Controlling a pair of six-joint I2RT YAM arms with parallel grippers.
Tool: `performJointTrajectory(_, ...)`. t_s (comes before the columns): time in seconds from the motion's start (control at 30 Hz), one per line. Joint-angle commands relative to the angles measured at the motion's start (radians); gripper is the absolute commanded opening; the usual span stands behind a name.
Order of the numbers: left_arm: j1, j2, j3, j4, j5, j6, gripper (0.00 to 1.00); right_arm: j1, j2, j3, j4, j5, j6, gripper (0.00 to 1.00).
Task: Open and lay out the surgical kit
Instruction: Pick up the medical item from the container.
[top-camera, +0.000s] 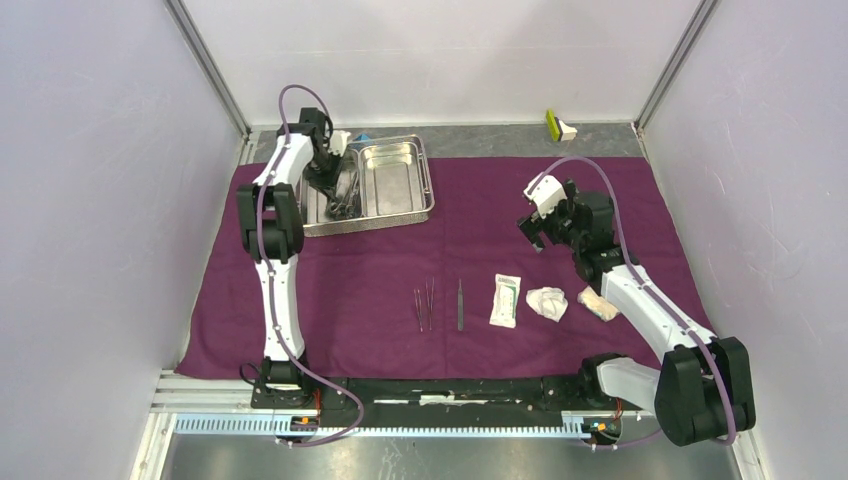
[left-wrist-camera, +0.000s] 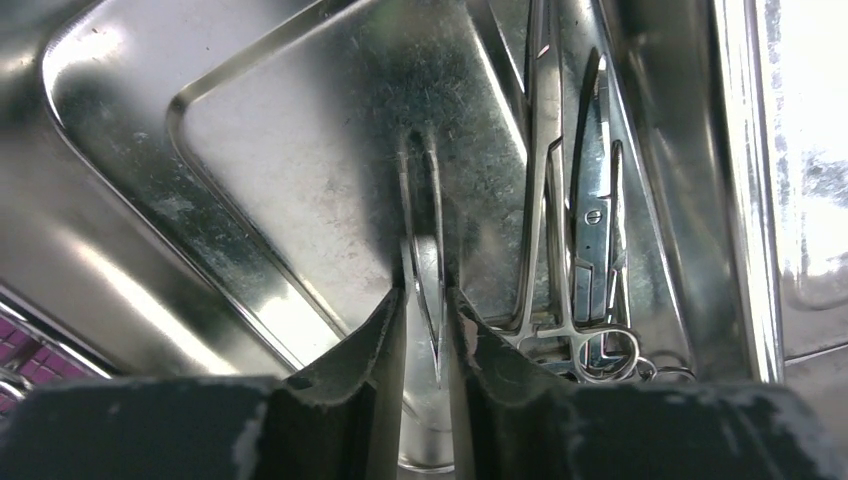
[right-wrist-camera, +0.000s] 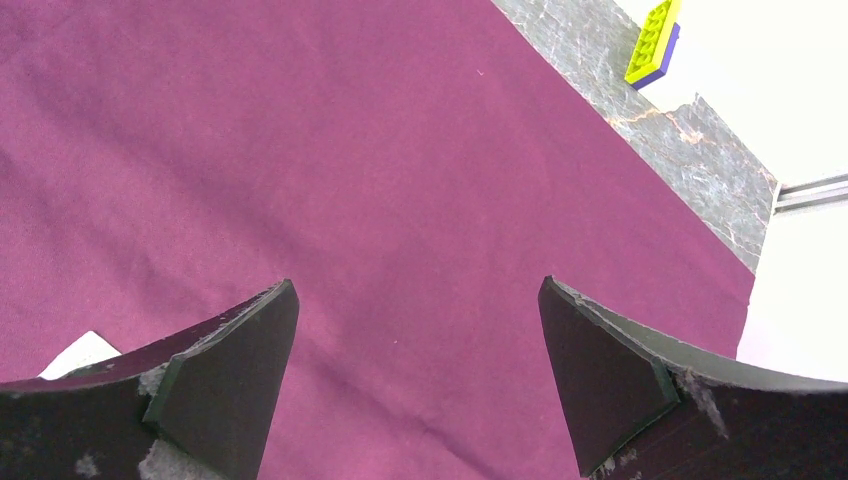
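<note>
The purple cloth wrap (top-camera: 400, 260) lies spread flat under everything. At its back left stands the steel tray (top-camera: 432, 200), and my left gripper (top-camera: 335, 195) reaches down into the tray's left compartment. In the left wrist view the left gripper (left-wrist-camera: 425, 295) is closing on slim tweezers (left-wrist-camera: 420, 200) that lie on the tray floor (left-wrist-camera: 300, 150). Ring-handled forceps (left-wrist-camera: 545, 200) and scissors (left-wrist-camera: 593, 200) lie beside them. On the cloth sit thin forceps (top-camera: 424, 303), a slim instrument (top-camera: 460, 305), a white packet (top-camera: 506, 300) and two gauze wads (top-camera: 547, 303). My right gripper (top-camera: 535, 235) (right-wrist-camera: 415, 300) hangs open above bare cloth (right-wrist-camera: 380, 150).
A yellow-green block (top-camera: 553, 124) (right-wrist-camera: 655, 40) lies on the grey table beyond the cloth's back right corner. White walls close in the table on three sides. A small blue thing (top-camera: 362, 140) shows just behind the tray.
</note>
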Motion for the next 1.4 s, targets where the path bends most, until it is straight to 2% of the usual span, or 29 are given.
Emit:
performJointTrajectory(0.0, 0.0, -0.001, -0.001, 0.014, -0.012, 0.04, 0.25, -0.005, -0.011, 0.01, 0.015, -0.018, -0.008, 0.98)
performJointTrajectory(0.13, 0.0, -0.041, -0.063, 0.067, -0.033, 0.043, 0.16, -0.006, -0.009, 0.011, 0.015, -0.028, -0.008, 0.98)
performJointTrajectory(0.3, 0.0, -0.064, -0.056, 0.067, -0.038, 0.039, 0.08, -0.005, -0.005, 0.011, 0.015, -0.039, -0.008, 0.98)
performJointTrajectory(0.53, 0.0, -0.14, -0.041, 0.066, -0.031, 0.033, 0.08, -0.005, -0.01, 0.011, 0.014, -0.056, -0.004, 0.98)
performJointTrajectory(0.87, -0.005, -0.34, -0.099, 0.066, 0.052, -0.047, 0.06, -0.006, -0.028, 0.009, 0.017, -0.067, 0.004, 0.98)
performJointTrajectory(1.07, -0.039, -0.526, -0.286, 0.066, 0.084, -0.165, 0.02, -0.005, -0.046, 0.003, 0.024, -0.091, 0.018, 0.98)
performJointTrajectory(1.2, -0.141, -0.671, -0.472, 0.072, 0.046, -0.221, 0.02, -0.006, -0.05, 0.001, 0.03, -0.1, 0.021, 0.98)
performJointTrajectory(1.37, -0.265, -0.794, -0.635, 0.073, 0.04, -0.297, 0.02, -0.005, -0.05, -0.014, 0.044, -0.098, 0.027, 0.98)
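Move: My left hand is down inside the tray's left compartment with the tweezers already between its part-open fingers; their middle lies about 1 cm ahead and 1 cm below. The clamps and scissors lie some 6 cm to its right and 2 cm ahead, and the tray's divider about 9 cm right and 1 cm ahead. The laid-out tweezers are on the cloth roughly 29 cm back and 25 cm right. From my right hand the tweezers in the tray are about 52 cm left, 15 cm ahead, 13 cm down. I shut my left fingers almost fully, pinching the tweezers a little behind their middle, then lift them about 14 cm straight up out of the compartment while the fingertips swing forward some 15 degrees. Keeping that hold, I curve back about 12 cm and right about 8 cm, over the tray's near wall towards the tweezers laid out on the cloth. ##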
